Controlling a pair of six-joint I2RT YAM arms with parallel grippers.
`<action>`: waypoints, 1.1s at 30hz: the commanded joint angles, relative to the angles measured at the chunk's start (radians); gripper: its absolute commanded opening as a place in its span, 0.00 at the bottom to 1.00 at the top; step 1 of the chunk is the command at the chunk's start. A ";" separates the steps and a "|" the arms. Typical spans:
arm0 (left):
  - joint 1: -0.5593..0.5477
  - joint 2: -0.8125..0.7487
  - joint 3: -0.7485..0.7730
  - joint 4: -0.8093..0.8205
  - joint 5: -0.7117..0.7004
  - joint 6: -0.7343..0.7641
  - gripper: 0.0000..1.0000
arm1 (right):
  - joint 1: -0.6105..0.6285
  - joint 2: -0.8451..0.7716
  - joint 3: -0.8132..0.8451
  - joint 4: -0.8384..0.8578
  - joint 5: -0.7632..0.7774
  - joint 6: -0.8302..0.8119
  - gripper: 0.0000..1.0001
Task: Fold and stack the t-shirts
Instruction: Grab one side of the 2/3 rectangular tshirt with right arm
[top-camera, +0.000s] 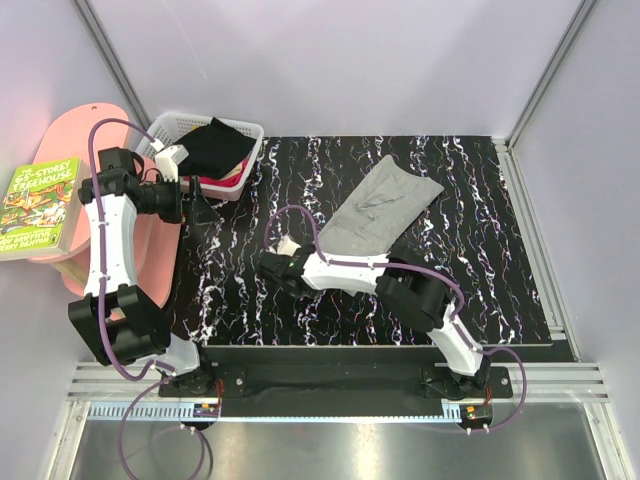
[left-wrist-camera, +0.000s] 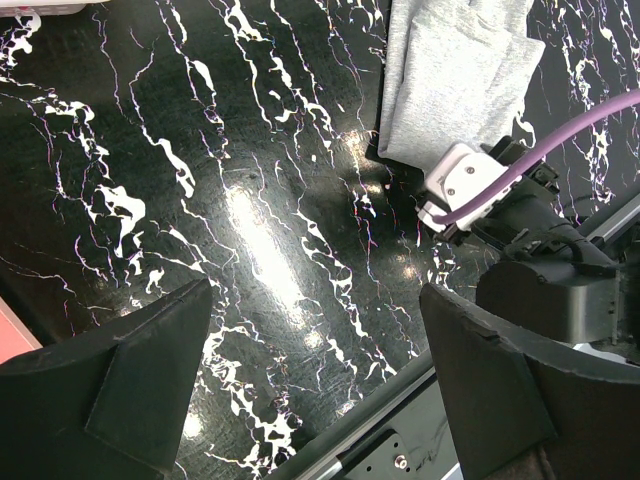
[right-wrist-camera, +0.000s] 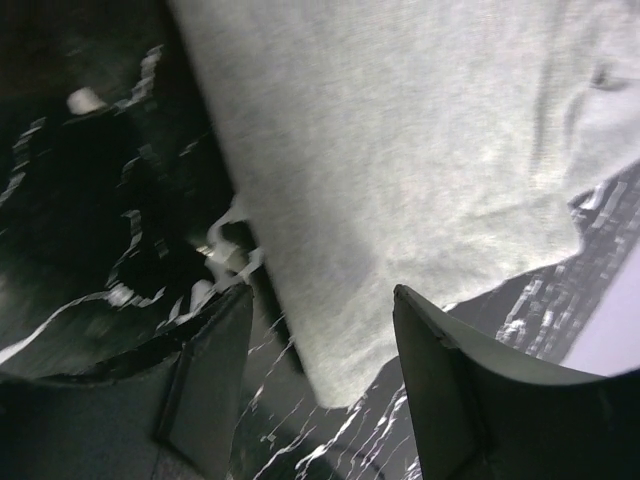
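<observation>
A light heather-grey t-shirt (top-camera: 385, 205) lies folded into a slanted strip right of the table's middle. It also shows in the left wrist view (left-wrist-camera: 450, 70) and, blurred, in the right wrist view (right-wrist-camera: 400, 150). The black t-shirt (top-camera: 215, 145) sits bunched in the white lattice basket (top-camera: 172, 124) at the back left. My right gripper (top-camera: 290, 262) is low at the grey shirt's near left corner. It is open (right-wrist-camera: 320, 320), the corner lying between its fingers. My left gripper (top-camera: 200, 210) hangs open (left-wrist-camera: 315, 330) over bare table in front of the basket.
Some pink cloth (top-camera: 235, 178) shows under the black shirt in the basket. A pink stool (top-camera: 75, 150) carrying a book (top-camera: 38, 205) stands off the table's left edge. A metal rail (top-camera: 330, 380) runs along the near edge. Pale walls close in the back and sides.
</observation>
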 joint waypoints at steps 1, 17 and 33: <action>0.005 -0.015 0.023 0.004 0.037 0.013 0.90 | 0.001 0.051 -0.028 0.036 0.145 0.047 0.66; 0.003 -0.012 0.070 -0.021 0.032 0.006 0.90 | -0.017 0.154 -0.014 0.062 -0.001 0.098 0.26; 0.005 -0.009 0.092 -0.027 0.054 -0.002 0.90 | 0.027 -0.002 0.194 -0.102 -0.225 0.096 0.00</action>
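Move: The near short edge of my folded t-shirt lies about 2 cm ahead of my right hand, 2 cm to its right and 2 cm below. From this hand, the shirt's near corner is some 3 cm back and 7 cm right, its left corner about 6 cm ahead and 4 cm left, and its middle roughly 14 cm ahead and 12 cm right. From my left hand, that near edge is some 27 cm right, 5 cm back and 22 cm below. I slide my open right fingers about 2 cm forward and a little less to the right onto the shirt's near short edge, tilting the hand some 10 degrees, then sink 1.5 cm while closing until they pinch the cloth between its two corners. Keeping that pinch, I draw it 1–2 cm back and to the left and undo the tilt. ##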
